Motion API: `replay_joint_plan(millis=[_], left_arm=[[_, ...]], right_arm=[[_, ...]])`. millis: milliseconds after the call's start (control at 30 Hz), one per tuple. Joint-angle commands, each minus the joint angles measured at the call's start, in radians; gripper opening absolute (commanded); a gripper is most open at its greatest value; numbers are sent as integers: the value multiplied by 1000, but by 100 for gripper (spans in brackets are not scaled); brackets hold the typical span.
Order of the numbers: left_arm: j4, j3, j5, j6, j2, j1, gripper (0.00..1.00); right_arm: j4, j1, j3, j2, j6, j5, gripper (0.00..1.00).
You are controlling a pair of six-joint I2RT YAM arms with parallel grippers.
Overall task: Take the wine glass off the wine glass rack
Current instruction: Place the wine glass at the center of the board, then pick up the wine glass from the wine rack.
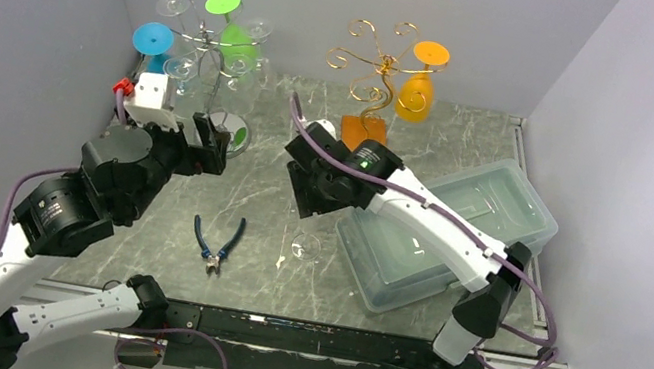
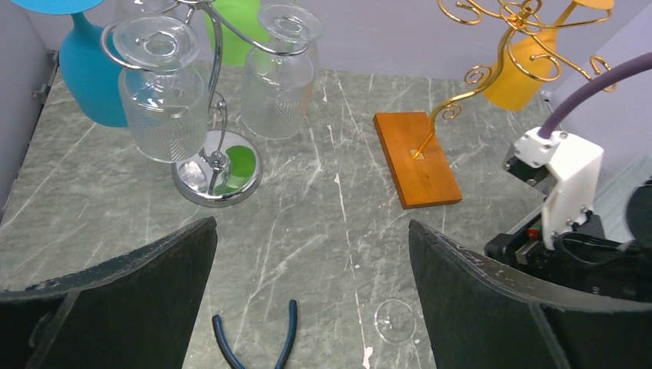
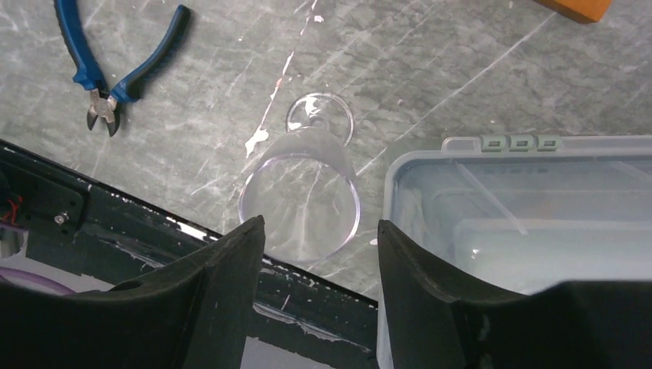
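Note:
A clear wine glass [image 3: 300, 192] stands upright on the marble table, free of any rack, also seen in the top view as the wine glass [image 1: 307, 245]. My right gripper [image 3: 320, 223] hangs just above its rim, open, with neither finger touching it. A silver wine glass rack [image 1: 214, 53] at the back left carries several glasses: clear, blue and green. A gold rack [image 1: 375, 61] on an orange wooden base holds one orange glass [image 1: 415, 94]. My left gripper [image 2: 312, 224] is wide open over bare table, in front of the silver rack [image 2: 215, 165], holding nothing.
Blue-handled pliers [image 1: 217, 244] lie left of the freed glass. A clear lidded plastic bin [image 1: 457, 228] sits right beside the glass, under the right arm. The table's black front rail [image 3: 154, 231] runs close in front of the glass.

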Motion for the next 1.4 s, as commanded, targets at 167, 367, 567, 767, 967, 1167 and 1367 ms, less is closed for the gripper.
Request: replay_joint_plan(millis=[167,367,567,767,967,1167,1367], left_arm=[[41,24,-31,6,34,-3,99],[38,45,-36,8,49,-3,100],[36,66,-33,12,69,-3,99],[42,82,-18,12,99,-3,100],[35,119,3,20,142,-3,99],[29,161,13,38,167,-3,99],[21,192,26,36,179,-3,99]], right_arm=[[65,3,-20,-112,17,54,65],[71,-5,-19,-165,16,80,72],[84,-35,17,-229,0,116,84],[159,-201,123,-261,-72,139,90],[313,-366,207,-236,-193,218,96],[503,-501,261,-138,-347,205,99],[568,-610,380,-1,-434,119,99]])
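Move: The orange wine glass hangs from the gold rack roughly 30 cm ahead of the right hand, 18 cm to its right and 8 cm higher. The clear wine glass just set down stands upright between the right fingers, its middle about 8 cm below them. The rack's wooden foot lies some 25 cm ahead and 7 right of that hand, the plastic box 8 ahead and 28 right, both low. From the left hand, the orange glass is about 29 cm ahead, 39 right and 9 lower. Lift the right gripper straight up some 5 cm off the standing clear glass, opening the half-open fingers wide, then sweep it up, forward and right towards the orange glass on the gold rack, about 35 cm in all, tipping the fingers up some 45 degrees and swinging them clockwise. Let the open left gripper drift about 4 cm forward and right. ##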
